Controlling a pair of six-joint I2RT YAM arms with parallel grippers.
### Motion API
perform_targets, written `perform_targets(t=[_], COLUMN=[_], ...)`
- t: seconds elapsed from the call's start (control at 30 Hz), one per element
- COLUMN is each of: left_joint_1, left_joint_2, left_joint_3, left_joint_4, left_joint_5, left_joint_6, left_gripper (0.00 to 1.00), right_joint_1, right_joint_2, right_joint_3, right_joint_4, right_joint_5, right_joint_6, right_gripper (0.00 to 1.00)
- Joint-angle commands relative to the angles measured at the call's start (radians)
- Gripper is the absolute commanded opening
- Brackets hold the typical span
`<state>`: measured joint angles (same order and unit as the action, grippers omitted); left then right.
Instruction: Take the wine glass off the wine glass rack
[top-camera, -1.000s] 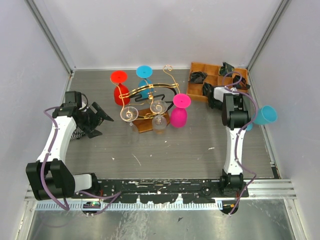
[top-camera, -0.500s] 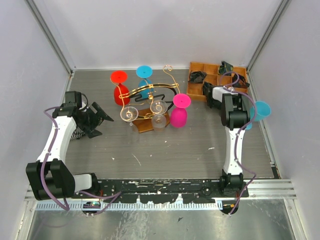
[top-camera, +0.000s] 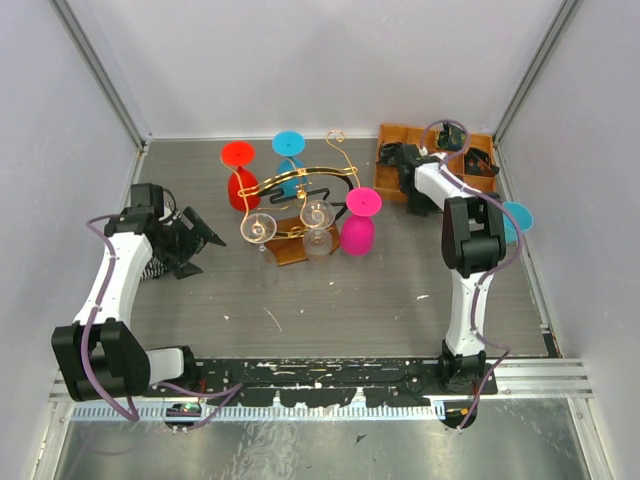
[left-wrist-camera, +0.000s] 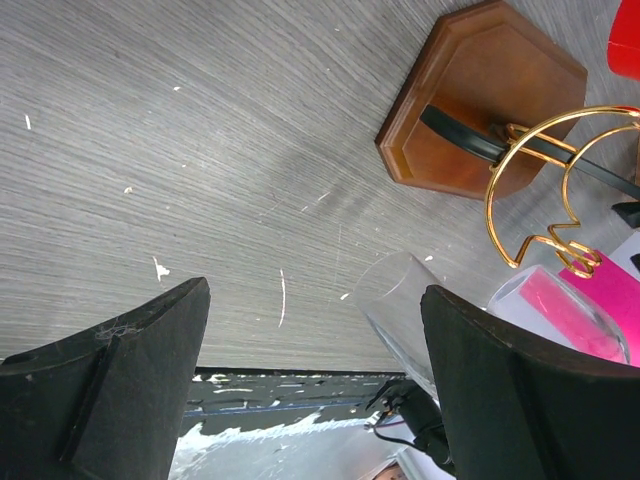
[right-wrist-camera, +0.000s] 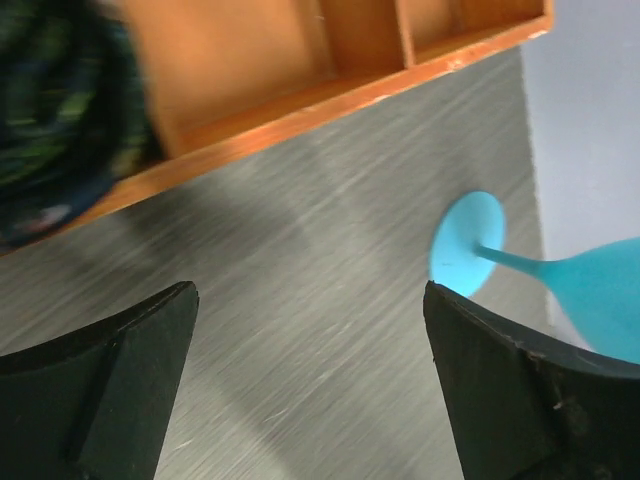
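Note:
The wine glass rack (top-camera: 300, 190), gold wire with a black band on a brown base (left-wrist-camera: 480, 100), stands mid-table. Two clear wine glasses hang from it, one at the left (top-camera: 258, 227) and one at the front (top-camera: 318, 241). My left gripper (top-camera: 200, 247) is open to the left of the rack, with the nearest clear glass (left-wrist-camera: 410, 300) just ahead of its right finger (left-wrist-camera: 520, 390). My right gripper (top-camera: 410, 185) is open and empty by the wooden tray. A cyan wine glass (top-camera: 516, 217) is by the right wall, its foot (right-wrist-camera: 468, 243) on the table, apart from the fingers.
Red (top-camera: 240, 175), blue (top-camera: 289, 148) and magenta (top-camera: 358, 222) glasses hang upside down from the rack. The orange-brown compartmented tray (top-camera: 392, 133) with dark items sits at the back right. Walls close in on the left, back and right.
My right gripper opened and let go of the cyan glass near the right wall, then swung left toward the tray. The left arm stayed still.

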<state>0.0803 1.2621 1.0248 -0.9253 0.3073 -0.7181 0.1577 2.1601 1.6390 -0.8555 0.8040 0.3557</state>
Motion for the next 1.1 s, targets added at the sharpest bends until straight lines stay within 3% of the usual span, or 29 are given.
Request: perform_targets(t=[0.0,0.3,0.53,0.63,0.73,0.87,1.07], left_joint_1=[0.002,0.001,0.002,0.001,0.001,0.001,0.001], left_joint_2=[-0.035,-0.054,-0.079,-0.084,-0.083,-0.067,-0.046], left_joint_3=[0.007,-0.006,-0.012,-0.017,-0.013,0.017,0.051], left_joint_4=[-0.014,-0.008,-0.005,-0.004,-0.004,-0.020,-0.023], left_joint_5=[-0.007,0.011,0.020,0.022,0.022,0.021,0.023], left_joint_6=[0.007,0.002,0.002,0.000,0.001,0.013,0.020], left_gripper=[0.94,0.94,0.94,0.94,0.94,0.94,0.94], right_joint_1=[0.017,0.017,0.017,0.005,-0.004,-0.003,-0.054], right_joint_2=[-0.106,-0.305,-0.398,-0.421,-0.481,-0.608,-0.779], right_joint_3=[0.028,-0.037,0.026,0.096,0.078,-0.016,-0.173], right_joint_4=[0.081,0.236,0.281,0.205,0.205,0.203,0.322], right_joint_5=[-0.153,-0.239,-0.281,-0.435,-0.729,-0.885,-1.197], right_joint_6=[0.071,0.090,0.079,0.118,0.165,0.220,0.337], right_gripper=[1.00,1.00,1.00,1.00,1.00,0.90,0.56])
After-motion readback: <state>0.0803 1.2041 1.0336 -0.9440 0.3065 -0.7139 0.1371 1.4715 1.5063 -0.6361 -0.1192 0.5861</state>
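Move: The pink glass on the rack, the likely next one, hangs about 26 cm to the right hand's left, 6 cm nearer the base and some 3 cm higher; a clear glass hangs 10 cm left of it and 2 cm farther back. The blue glass just set down stands about 10 cm right of the hand, 4 cm back and 2 cm lower, and the orange tray's middle is 13 cm ahead, 5 cm left, 10 cm below. From the left hand the pink glass is about 31 cm right, 10 cm ahead and 6 cm lower. The blue glass, already let go, is left behind as the right hand climbs about 22 cm and works 15 cm to the left, towards the rack's pink glass. It first drifts forward a little as it rises, then swings left and back; the wrist turns some 70 degrees out of its rightward slant, and the wide-open fingers close by about a third on nothing. ##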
